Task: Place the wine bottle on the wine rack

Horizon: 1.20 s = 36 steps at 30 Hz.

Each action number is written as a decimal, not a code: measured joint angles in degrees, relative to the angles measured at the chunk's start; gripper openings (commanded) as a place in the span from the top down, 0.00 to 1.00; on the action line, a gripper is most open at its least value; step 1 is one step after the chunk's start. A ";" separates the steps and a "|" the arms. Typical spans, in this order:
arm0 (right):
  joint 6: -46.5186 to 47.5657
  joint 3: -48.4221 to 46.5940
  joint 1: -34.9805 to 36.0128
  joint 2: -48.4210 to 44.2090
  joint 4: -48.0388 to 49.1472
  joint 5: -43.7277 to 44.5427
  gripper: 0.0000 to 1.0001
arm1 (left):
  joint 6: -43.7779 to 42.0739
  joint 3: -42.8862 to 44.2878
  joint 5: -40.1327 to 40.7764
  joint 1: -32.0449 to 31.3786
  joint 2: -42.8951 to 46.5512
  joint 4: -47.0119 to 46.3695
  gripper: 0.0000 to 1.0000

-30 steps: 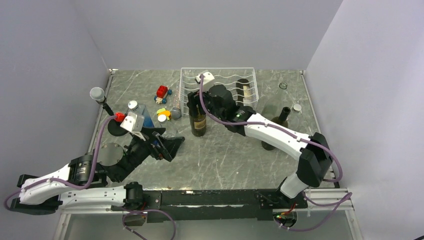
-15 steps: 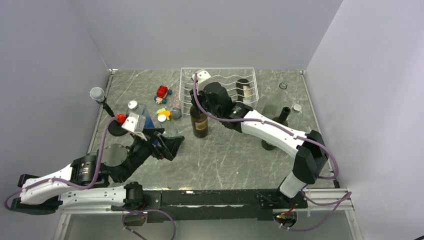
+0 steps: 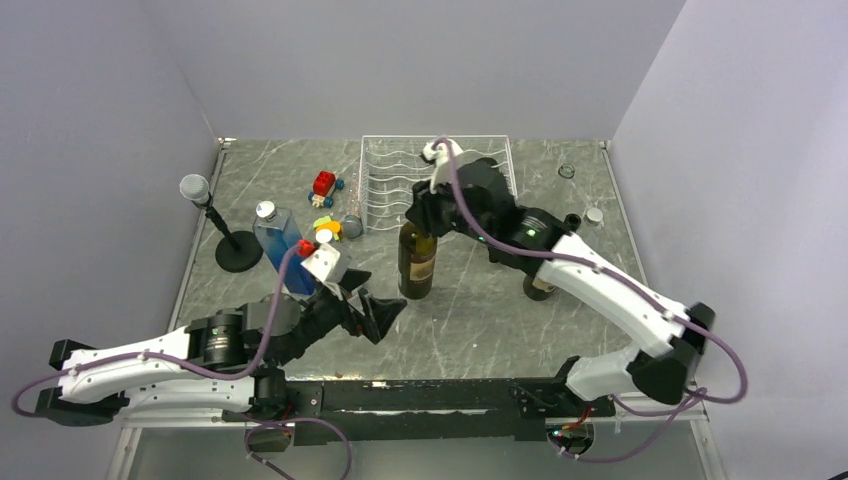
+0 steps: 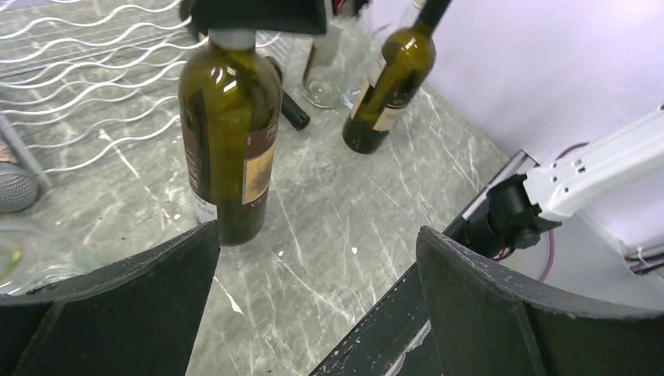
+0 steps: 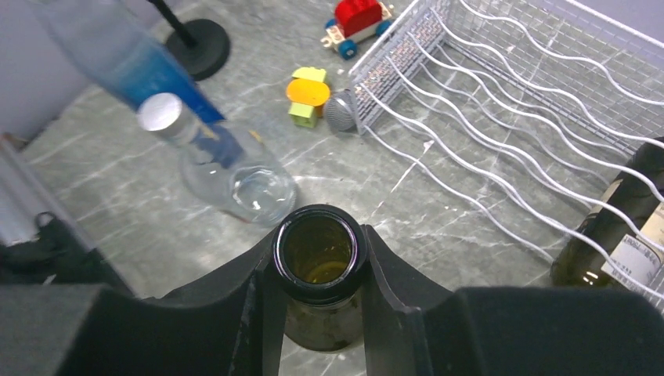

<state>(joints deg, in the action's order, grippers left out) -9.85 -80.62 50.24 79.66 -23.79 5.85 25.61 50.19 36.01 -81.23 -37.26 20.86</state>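
Note:
An upright brown wine bottle (image 3: 417, 265) stands in mid-table, its open mouth (image 5: 319, 249) seen from above. My right gripper (image 3: 421, 213) (image 5: 319, 235) is shut on its neck, one finger on each side. I cannot tell whether its base touches the table. The white wire wine rack (image 3: 392, 165) (image 5: 517, 86) lies just behind it, and a dark bottle (image 5: 615, 227) lies in the rack's right side. My left gripper (image 3: 378, 317) (image 4: 317, 235) is open and empty, high over the table, near and to the left of the held bottle (image 4: 231, 133).
A second wine bottle (image 3: 538, 288) (image 4: 389, 86) stands to the right, partly behind my right arm. A clear bottle with blue liquid (image 3: 280, 245), a microphone stand (image 3: 236, 257) and small toys (image 3: 324, 185) sit left of the rack. A cap (image 3: 595, 214) lies far right.
My right gripper has shut on the bottle's neck and moved it right and nearer. My left arm has swung right toward the bottle, still open.

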 measured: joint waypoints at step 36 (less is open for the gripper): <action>-14.25 -3.39 -0.17 -17.84 -11.37 -24.15 1.00 | -6.69 -18.56 -12.26 0.02 -9.57 -31.43 0.16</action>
<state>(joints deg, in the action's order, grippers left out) -24.10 -84.01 50.06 61.82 -35.16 -18.31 18.92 31.64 23.75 -81.21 -46.83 -10.57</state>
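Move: The left hand is empty. The wine bottle's middle lies about 15 cm ahead of it, 7 cm to its right and 14 cm below. The right hand already holds the bottle by the neck, the bottle's middle 14 cm straight below; the left gripper waits about 15 cm back and 7 cm left of that hand, roughly level. From the right hand, the clear bottle stands 2 cm ahead, 18 cm left and 22 cm down, and the wine rack's middle lies 22 cm ahead, 4 cm right and 25 cm down. Still pinching the wine bottle's neck, the right hand carries it back about 13 cm and up 10 cm, slightly right, swinging some 30 degrees counter-clockwise and over as it goes. The open left gripper meanwhile sinks and slides right about 8 cm each and back a little, yawing slightly clockwise, so that its fingers come around the bottle's body. ##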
